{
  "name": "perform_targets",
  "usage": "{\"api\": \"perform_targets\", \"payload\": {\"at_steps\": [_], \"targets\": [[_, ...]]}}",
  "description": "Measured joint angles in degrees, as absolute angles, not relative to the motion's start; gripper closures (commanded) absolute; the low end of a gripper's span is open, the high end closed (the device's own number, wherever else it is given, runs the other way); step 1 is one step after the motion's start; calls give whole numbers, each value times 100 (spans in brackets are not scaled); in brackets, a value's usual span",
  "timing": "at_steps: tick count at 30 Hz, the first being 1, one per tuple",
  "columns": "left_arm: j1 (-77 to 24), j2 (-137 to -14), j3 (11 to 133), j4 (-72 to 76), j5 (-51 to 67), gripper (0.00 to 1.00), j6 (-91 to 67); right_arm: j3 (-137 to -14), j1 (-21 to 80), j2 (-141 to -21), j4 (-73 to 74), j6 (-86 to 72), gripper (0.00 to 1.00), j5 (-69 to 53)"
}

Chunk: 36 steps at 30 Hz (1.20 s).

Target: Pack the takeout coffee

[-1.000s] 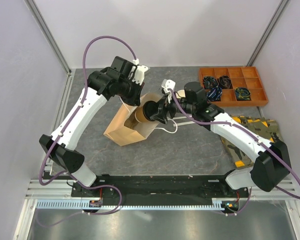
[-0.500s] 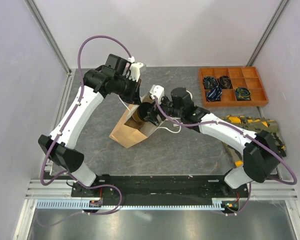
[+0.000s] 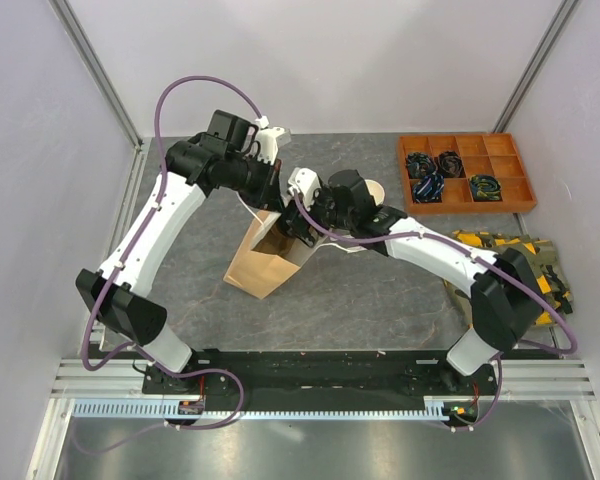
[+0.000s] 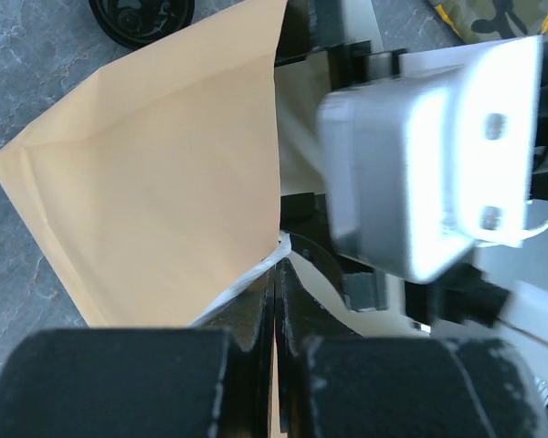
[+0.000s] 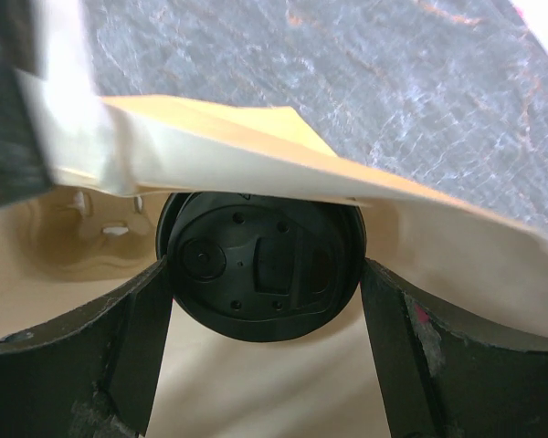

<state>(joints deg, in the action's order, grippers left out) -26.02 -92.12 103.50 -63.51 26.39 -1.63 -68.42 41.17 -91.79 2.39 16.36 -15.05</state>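
The tan paper bag (image 3: pixel 263 258) stands tilted on the grey table with its mouth toward the right arm. My left gripper (image 4: pixel 276 274) is shut on the bag's top rim, pinching the paper edge, and it shows from above as well (image 3: pixel 271 190). My right gripper (image 5: pixel 265 278) reaches into the bag mouth (image 3: pixel 293 228), and its two fingers press the sides of a takeout coffee cup, of which only the black lid (image 5: pixel 260 265) shows. Another tan cup (image 3: pixel 374 190) stands on the table behind the right arm.
A loose black lid (image 4: pixel 142 14) lies on the table beyond the bag. An orange compartment tray (image 3: pixel 467 172) with cables sits at the back right, and a camouflage cloth (image 3: pixel 528 268) lies at the right. The bag's white handle (image 3: pixel 346 250) trails under the right arm.
The right arm has swung left and carried the lidded cup into the bag's mouth. The bag has tipped more upright and shifted slightly right, with the left gripper still holding its rim.
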Motion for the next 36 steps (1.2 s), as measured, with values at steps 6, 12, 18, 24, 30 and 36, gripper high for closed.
{"api": "perform_targets", "payload": {"at_steps": [6,12,18,24,30,36], "targets": [[-2412,-9209,10313,-6311,2884,98,-163,-7008,4130,-9461,401,1719,78,-1498],[-2126,-9209,10265,-6307,3168,98,-163,-7277,4143,-9765,460,1785,78,-1500],[-1848,-9216,10265,-6313,3221,98,-156,-7865,4154,-10191,731,1826,79,-1586],[-1643,-9233,10252,-6316,3315,98,-152,-8774,4154,-10726,1468,1896,79,-1758],[-1273,-9249,10156,-6307,3562,98,-154,-9668,4169,-11203,2250,1966,79,-1938],[-904,-9255,10042,-6309,3765,98,-152,-10267,4235,-11616,2729,2095,79,-1988]]}}
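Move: The drink holder inside the leaning paper bag, where the right hand's lidded cup is going, lies roughly 8 cm left, 3 cm back and 8 cm below that hand. Spare black lids stand about 9 cm ahead, 5 cm right and 15 cm down; the paper cups some 11 cm ahead, 15 cm right and 13 cm down. The left hand has the bag's handle at its tips, with the bag's middle about 3 cm back, 4 cm left and 13 cm below. The bag is drawn by its handle, still pinched in the left hand's shut fingers, about 7 cm left and some 4 cm forward. The right hand keeps its grip on the lidded cup inside the bag's mouth, first sinking about 2 cm, then following the bag left and forward at nearly level height, 6 to 7 cm in all. Both wrists turn some 15 degrees, partly counter-clockwise. ##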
